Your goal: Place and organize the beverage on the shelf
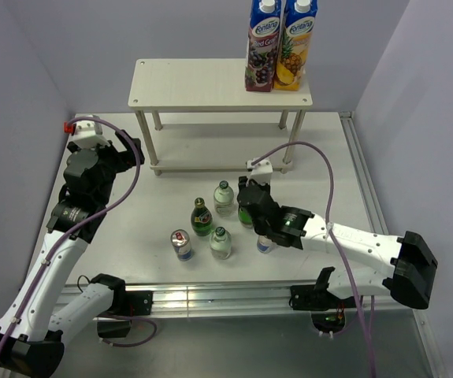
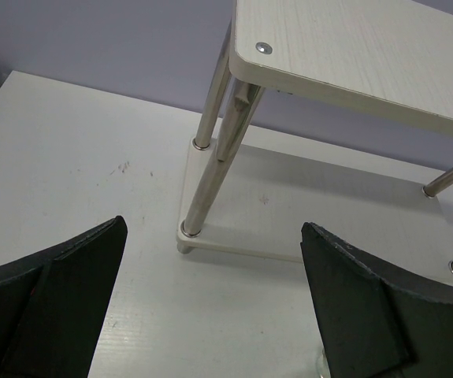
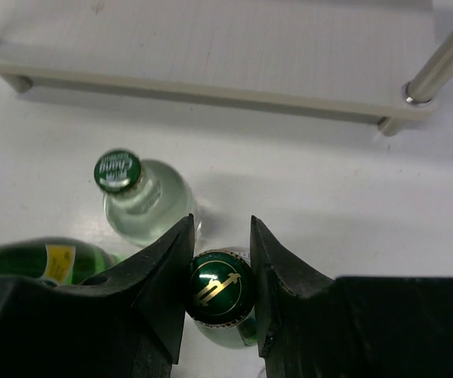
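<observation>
The cream-white shelf [image 1: 202,83] stands at the back, and its lower board shows in the left wrist view [image 2: 321,213] and the right wrist view [image 3: 210,47]. My right gripper [image 1: 248,203] is shut on the cap of a dark green bottle [image 3: 218,290] that is lifted off the table. Beside it stand a clear green-capped bottle [image 3: 135,197], a second dark green bottle [image 1: 202,218], a second clear bottle [image 1: 220,242] and a can [image 1: 181,244]. Another can [image 1: 265,245] is partly hidden under the right arm. My left gripper [image 2: 212,224] is open and empty near the shelf's front left leg [image 2: 202,189].
Two tall juice cartons [image 1: 280,43] stand on the right end of the shelf's top board. Grey walls close in the table on the left, back and right. A metal rail [image 1: 364,181] runs along the table's right side.
</observation>
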Motion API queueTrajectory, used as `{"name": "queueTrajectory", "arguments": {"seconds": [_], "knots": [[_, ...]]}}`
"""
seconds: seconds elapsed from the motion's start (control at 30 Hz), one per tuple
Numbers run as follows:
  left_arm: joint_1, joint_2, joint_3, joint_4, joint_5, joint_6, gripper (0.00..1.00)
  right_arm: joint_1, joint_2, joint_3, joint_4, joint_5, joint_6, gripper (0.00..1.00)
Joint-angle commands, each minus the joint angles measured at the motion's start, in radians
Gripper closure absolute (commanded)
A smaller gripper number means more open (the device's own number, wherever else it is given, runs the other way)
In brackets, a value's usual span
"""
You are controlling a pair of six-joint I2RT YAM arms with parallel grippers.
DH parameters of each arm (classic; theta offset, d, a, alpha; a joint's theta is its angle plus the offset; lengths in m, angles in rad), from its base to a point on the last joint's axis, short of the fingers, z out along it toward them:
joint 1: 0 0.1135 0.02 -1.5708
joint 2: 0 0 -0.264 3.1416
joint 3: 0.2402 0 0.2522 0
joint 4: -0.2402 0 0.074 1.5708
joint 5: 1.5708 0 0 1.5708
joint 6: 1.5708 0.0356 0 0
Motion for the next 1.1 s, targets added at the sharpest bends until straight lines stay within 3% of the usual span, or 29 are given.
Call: {"name": "queueTrajectory", "arguments": {"seconds": [0.0, 0.27, 0.5, 0.77, 1.07], "knots": [[-0.006, -0.016, 0.011, -0.001, -0.003, 0.001, 0.01, -0.045, -0.012, 0.133, 0.120, 0.100, -0.080, 1.00], [-0.012, -0.022, 0.010, 0.001, -0.005, 0.003, 0.01, -0.272, 0.051, 0.205, 0.255, 0.034, -0.129, 1.00], [-0.016, -0.016, 0.010, 0.003, -0.005, 0.005, 0.01, -0.391, 0.201, 0.313, 0.367, 0.005, -0.147, 1.00], [-0.018, -0.008, 0.010, 0.006, 0.003, 0.006, 0.01, -0.456, 0.307, 0.431, 0.434, -0.008, -0.169, 1.00], [-0.019, -0.004, 0.010, 0.006, 0.000, 0.008, 0.01, -0.487, 0.410, 0.423, 0.631, 0.048, -0.201, 1.00]]}}
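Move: The right hand already holds the green bottle by its neck, just clear of the table; the lower shelf's right part lies about 28 cm ahead of the hand, 8 cm right and 14 cm below, its right front post roughly 24 cm ahead and 15 cm right. The rear clear bottle stands some 6 cm ahead and 7 cm left, the can 6 cm back and 7 cm right. From the left hand, that shelf part is about 25 cm ahead, 38 cm right, 29 cm below. The right hand carries the green bottle some 19 cm forward, rightward and up towards the lower shelf, turning clockwise. ##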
